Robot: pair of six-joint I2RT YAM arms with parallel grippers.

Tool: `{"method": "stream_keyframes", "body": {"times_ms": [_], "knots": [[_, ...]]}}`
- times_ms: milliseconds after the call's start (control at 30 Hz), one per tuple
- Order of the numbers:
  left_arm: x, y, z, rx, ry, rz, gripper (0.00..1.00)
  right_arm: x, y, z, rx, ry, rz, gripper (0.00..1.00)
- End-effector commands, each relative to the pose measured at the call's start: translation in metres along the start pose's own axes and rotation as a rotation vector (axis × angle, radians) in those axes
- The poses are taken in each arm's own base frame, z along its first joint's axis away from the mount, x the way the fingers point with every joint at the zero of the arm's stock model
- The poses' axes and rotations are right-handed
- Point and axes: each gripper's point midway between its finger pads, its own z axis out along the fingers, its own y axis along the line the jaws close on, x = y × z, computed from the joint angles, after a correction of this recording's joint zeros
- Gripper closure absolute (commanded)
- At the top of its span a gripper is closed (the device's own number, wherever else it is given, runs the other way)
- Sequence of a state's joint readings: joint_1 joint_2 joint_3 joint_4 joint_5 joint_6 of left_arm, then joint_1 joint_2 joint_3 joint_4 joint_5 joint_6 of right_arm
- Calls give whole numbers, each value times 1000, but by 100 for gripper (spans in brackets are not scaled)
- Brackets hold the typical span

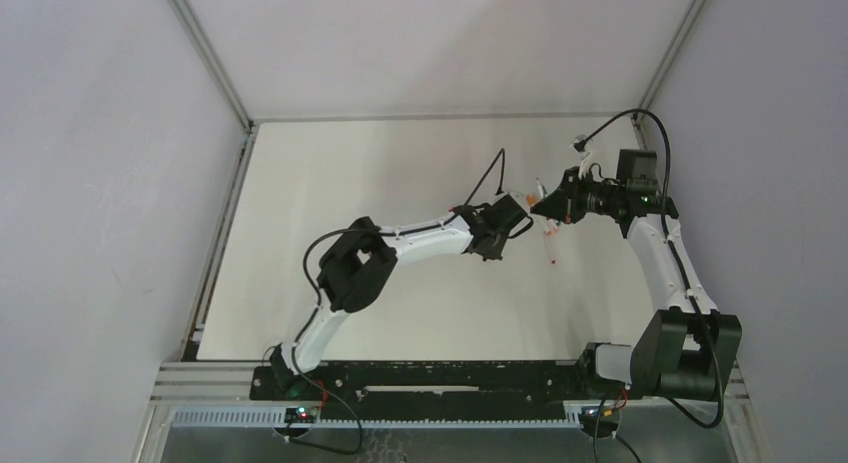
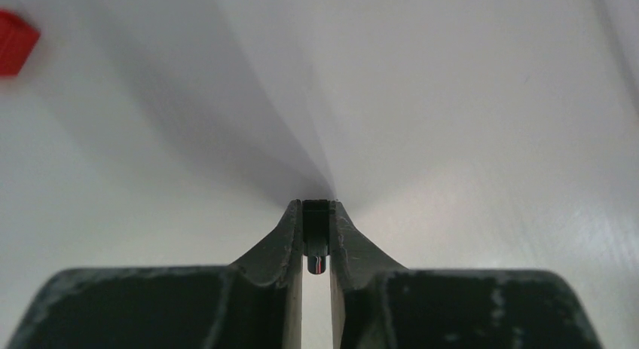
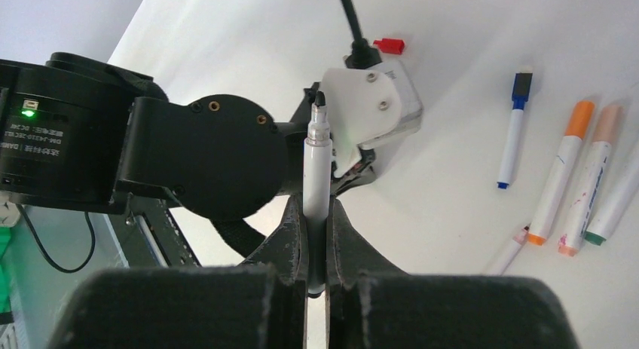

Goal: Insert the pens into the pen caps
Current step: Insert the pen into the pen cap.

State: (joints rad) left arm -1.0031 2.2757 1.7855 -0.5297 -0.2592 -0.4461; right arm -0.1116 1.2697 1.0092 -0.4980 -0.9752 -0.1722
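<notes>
In the right wrist view my right gripper (image 3: 317,206) is shut on a white pen (image 3: 316,160). The pen stands up from the jaws, and its black tip (image 3: 319,100) points at the left arm's wrist close ahead. My left gripper (image 2: 317,206) has its jaws nearly together, pinching a small black pen cap (image 2: 316,240) between the fingertips. From above, the left gripper (image 1: 520,218) and the right gripper (image 1: 548,211) face each other almost tip to tip above the table. A loose red pen cap (image 3: 389,44) lies on the table; the left wrist view shows this red pen cap (image 2: 11,40) at its upper left.
Several other pens lie side by side on the table to the right: one with a blue cap (image 3: 513,134), one with an orange cap (image 3: 564,168) and others beside them. In the top view these pens (image 1: 549,245) lie around and underneath the right gripper's tip. Grey walls enclose the table.
</notes>
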Motion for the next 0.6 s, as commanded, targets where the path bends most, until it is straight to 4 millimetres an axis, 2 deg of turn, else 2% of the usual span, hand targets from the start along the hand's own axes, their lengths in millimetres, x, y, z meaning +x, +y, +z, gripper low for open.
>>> {"method": "stream_keyframes", "body": {"times_ms": [0,133,300,400,500,533,567], "knots": [[19,22,-35,-34,44,8,99,-16,9,-4,-22,-34,-30,100],[22,35,-55,0,15,-44,100,-15,9,-4,-28,-31,-27,100],[29,61,-80,-9,-30,-105,100,-13,14,-2,-47,-22,-37,100],[18,73,-111,22,-158,-164,100,-11,24,2,-78,-8,-70,100],[7,81,-144,90,-317,-223,100,-7,43,9,-137,10,-132,100],[12,83,-151,128,-357,-242,100,-7,48,9,-148,11,-154,100],[-3,81,-170,187,-442,-273,100,-5,60,13,-183,21,-188,100]]}}
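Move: Between the left fingertips is the black cap, low over the table. The uncapped pen it is meant for stands in the right fingers, about 10 cm to the left hand's right, 2 cm ahead and some 22 cm above. On the table, the red cap lies roughly 12 cm ahead and 9 cm left of the left hand, and the black-capped pen about 11 cm ahead and 9 cm right. From the right hand the black cap is some 10 cm left, level in reach, about 19 cm below. Skimming left just above the table with the black cap still pinched, the left hand draws out sideways from the pen, then climbs as it goes on: about 12 cm left, 7 cm up and 5 cm back, gathering height late, with the wrist tilting the fingertips outward about 10 degrees. The right hand keeps its grip on the pen and only at the end eases some 2 cm left. ##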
